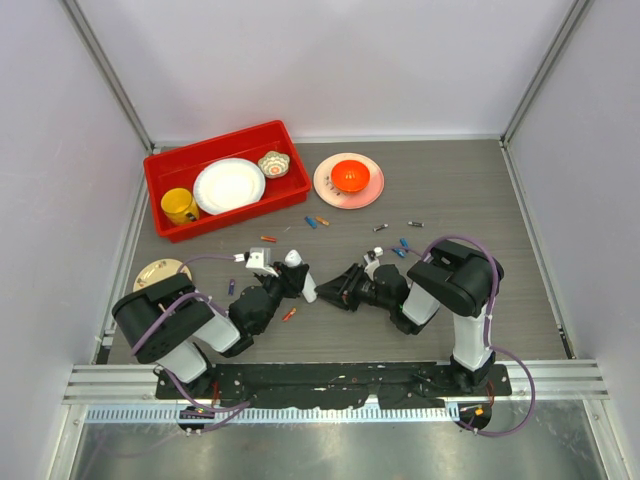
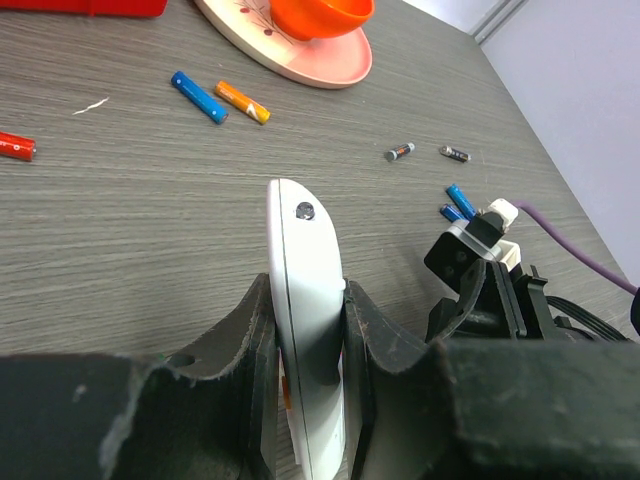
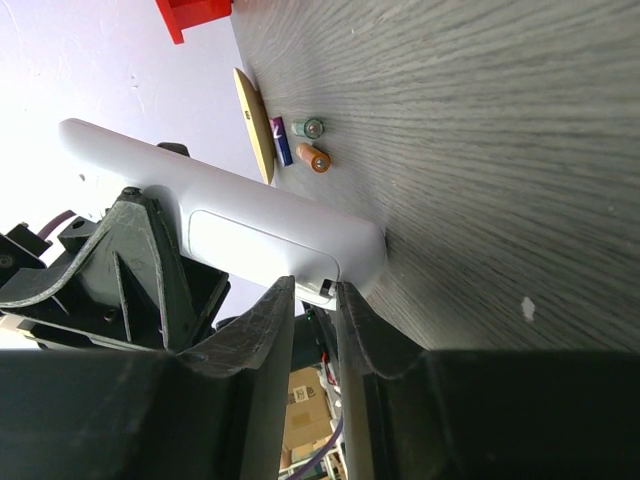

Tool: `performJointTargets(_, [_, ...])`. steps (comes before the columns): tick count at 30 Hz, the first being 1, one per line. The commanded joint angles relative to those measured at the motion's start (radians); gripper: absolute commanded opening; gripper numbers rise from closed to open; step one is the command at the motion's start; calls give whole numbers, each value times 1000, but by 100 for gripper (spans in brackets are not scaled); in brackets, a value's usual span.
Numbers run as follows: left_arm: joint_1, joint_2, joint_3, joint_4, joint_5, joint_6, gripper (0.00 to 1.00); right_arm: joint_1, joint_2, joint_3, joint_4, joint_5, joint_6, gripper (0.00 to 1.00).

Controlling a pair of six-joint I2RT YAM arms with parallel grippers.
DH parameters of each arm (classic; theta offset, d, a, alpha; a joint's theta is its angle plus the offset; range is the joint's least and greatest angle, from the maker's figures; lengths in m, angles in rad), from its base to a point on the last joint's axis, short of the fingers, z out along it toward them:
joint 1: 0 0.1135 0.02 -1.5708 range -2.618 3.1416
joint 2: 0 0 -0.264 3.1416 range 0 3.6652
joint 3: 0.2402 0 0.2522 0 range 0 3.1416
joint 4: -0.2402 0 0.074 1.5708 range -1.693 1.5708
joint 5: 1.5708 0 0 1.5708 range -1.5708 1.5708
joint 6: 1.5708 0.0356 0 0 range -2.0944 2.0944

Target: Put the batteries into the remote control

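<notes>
The remote control (image 1: 303, 280) is a slim white bar held on edge off the table, with my left gripper (image 1: 289, 284) shut on its sides (image 2: 308, 290). Its back, with the cover panel in place (image 3: 250, 225), faces the right wrist camera. My right gripper (image 1: 330, 296) comes from the right. Its jaws stand a narrow gap apart, tips (image 3: 313, 287) at the remote's end edge by a small dark catch. Batteries lie loose on the table: a blue one (image 2: 198, 96), an orange one (image 2: 243, 101), a red one (image 1: 268, 239), and an orange one (image 1: 289, 314) under the remote.
A red bin (image 1: 170, 165) at the back left holds a yellow cup, a white plate and a small bowl. A pink plate (image 1: 325, 190) with an orange bowl stands at the back centre. A tan disc (image 1: 160, 270) lies left. More batteries (image 1: 403, 245) lie right.
</notes>
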State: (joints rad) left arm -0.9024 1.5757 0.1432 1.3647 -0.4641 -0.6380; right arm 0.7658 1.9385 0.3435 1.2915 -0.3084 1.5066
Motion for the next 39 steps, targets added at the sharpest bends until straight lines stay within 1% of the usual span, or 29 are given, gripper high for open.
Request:
performJointTargets(1, [-18, 23, -8, 182, 10, 31, 0, 4, -13, 35, 354, 28, 10, 29])
performJointTargets(2, [-20, 24, -7, 182, 8, 34, 0, 4, -16, 35, 354, 28, 10, 31])
performJointTargets(4, [-18, 26, -7, 182, 11, 31, 0, 4, -18, 37, 350, 26, 10, 32])
performJointTargets(10, [-20, 18, -5, 182, 16, 26, 0, 4, -9, 37, 348, 25, 10, 32])
performJointTargets(13, [-21, 21, -5, 182, 21, 21, 0, 4, -3, 40, 348, 25, 10, 28])
performJointTargets(16, [-24, 23, -5, 182, 25, 17, 0, 4, 4, 48, 348, 22, 10, 22])
performJointTargets(17, [-27, 23, -5, 182, 27, 15, 0, 4, 5, 51, 348, 22, 10, 19])
performJointTargets(23, [-30, 21, -7, 182, 21, 20, 0, 4, -1, 49, 350, 20, 10, 10])
performJointTargets(29, [-33, 23, -11, 182, 16, 18, 0, 4, -13, 46, 350, 17, 7, 6])
performJointTargets(39, [-33, 12, -17, 182, -1, 29, 0, 6, -18, 35, 353, 14, 4, 6])
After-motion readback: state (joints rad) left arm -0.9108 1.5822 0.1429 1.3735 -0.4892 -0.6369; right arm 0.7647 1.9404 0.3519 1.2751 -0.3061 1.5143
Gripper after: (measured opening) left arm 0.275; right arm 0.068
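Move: The battery cover's notched end, on the lower end of the remote, lies right off the right fingertips: some 2 cm left, 1 cm ahead and 1 cm below the right hand point. Two loose batteries lie beyond: an orange one about 11 cm left and 2 cm ahead, a green one 11 cm left and 3 cm ahead. A red battery is some 9 cm left and 6 cm back, all roughly 4 cm lower. From the left hand the notched end is about 4 cm back, 3 cm right and 3 cm down. Barely leaving its place, the right hand lifts and edges forward by under half a centimetre, then sinks about as far again while its slightly parted fingertips close nearly shut in front of the dark notch at the end of the battery cover. No wrist turn to speak of. The left hand stays still and keeps the remote pinched, its notched end towards the right fingers. ##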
